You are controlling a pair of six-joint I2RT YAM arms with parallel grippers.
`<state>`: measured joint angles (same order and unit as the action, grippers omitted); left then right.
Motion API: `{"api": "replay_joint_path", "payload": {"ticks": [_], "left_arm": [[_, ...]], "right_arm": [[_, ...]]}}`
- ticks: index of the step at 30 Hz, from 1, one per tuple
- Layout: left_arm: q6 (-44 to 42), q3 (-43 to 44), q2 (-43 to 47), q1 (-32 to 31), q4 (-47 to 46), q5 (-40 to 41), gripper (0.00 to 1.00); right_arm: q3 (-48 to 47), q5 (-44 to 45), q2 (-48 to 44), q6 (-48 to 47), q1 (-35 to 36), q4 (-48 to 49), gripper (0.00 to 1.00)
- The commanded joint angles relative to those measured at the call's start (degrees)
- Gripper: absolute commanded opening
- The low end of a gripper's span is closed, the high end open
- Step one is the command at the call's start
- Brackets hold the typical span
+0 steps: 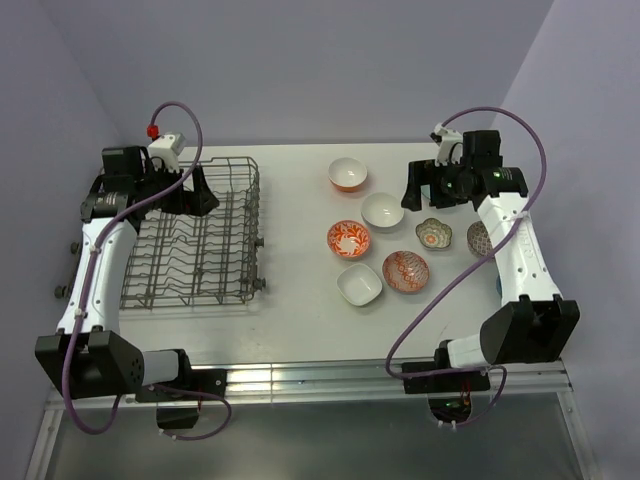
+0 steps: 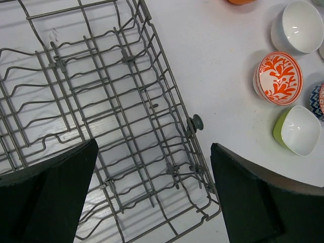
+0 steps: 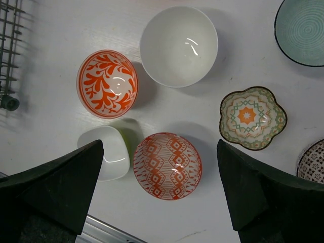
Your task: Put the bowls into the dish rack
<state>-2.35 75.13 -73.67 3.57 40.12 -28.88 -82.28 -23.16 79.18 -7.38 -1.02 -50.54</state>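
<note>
The grey wire dish rack [image 1: 190,235] lies at the left and holds no bowls; it fills the left part of the left wrist view [image 2: 101,116], with table and bowls at the right. Several bowls sit on the table to its right: an orange one with a white inside [image 1: 348,174], a round white one [image 1: 383,211], an orange floral one [image 1: 348,238], a square white one [image 1: 359,284], a red diamond-patterned one [image 1: 406,271] and a scalloped one [image 1: 434,234]. My left gripper [image 1: 193,190] hangs open and empty above the rack's far end [image 2: 152,197]. My right gripper [image 1: 422,188] is open and empty above the bowls [image 3: 159,197].
The right wrist view shows the diamond bowl [image 3: 167,165] between the fingers, the square bowl [image 3: 106,152], the floral bowl [image 3: 107,83], the white bowl [image 3: 178,45], the scalloped bowl [image 3: 252,117] and a pale green bowl [image 3: 302,30]. The table's metal front edge [image 1: 320,380] runs below.
</note>
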Motion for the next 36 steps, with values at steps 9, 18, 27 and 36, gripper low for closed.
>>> {"api": "replay_joint_path", "payload": {"ticks": [9,18,27,36], "left_arm": [[0.5,3.1,-3.9,0.1,-0.2,-5.2,1.0],[1.4,1.9,-4.3,0.1,-0.8,-2.4,0.99],[1.5,1.2,-4.6,0.0,-1.9,-0.9,0.99],[0.9,-0.2,-4.9,0.2,-2.6,-2.7,0.99]], "right_arm": [[-11.7,3.5,17.7,-0.4,0.6,-2.6,0.86],[-19.0,6.2,30.6,1.7,0.8,-2.5,0.73],[-19.4,7.5,37.9,2.5,2.8,0.4,0.6],[-19.8,8.2,42.9,3.6,3.4,3.1,0.47]]}}
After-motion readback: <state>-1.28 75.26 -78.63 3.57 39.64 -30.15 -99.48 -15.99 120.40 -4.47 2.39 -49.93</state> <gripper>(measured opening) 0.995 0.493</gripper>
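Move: The white bowl lies about 10 cm ahead of the right hand, 5 cm to its left and some 21 cm below it. From this hand, at much the same depth, the orange-patterned bowl stands 2 cm ahead and 13 cm left, the flower-shaped bowl about 4 cm ahead and 8 cm right, and the red-patterned bowl some 6 cm back and 1 cm right. From the left hand, the white bowl is roughly 10 cm ahead, 40 cm right and 22 cm below. Down and forward goes the right hand towards the white bowl's right rim, about 18 cm lower and 10 cm out, the last 5 cm nearly straight down. Its fingers tip down some 25 degrees and close to about half open, ending astride the rim, one inside the bowl and one outside, not yet pinching. The left hand, wide open, sinks about 2.5 cm over the rack. ##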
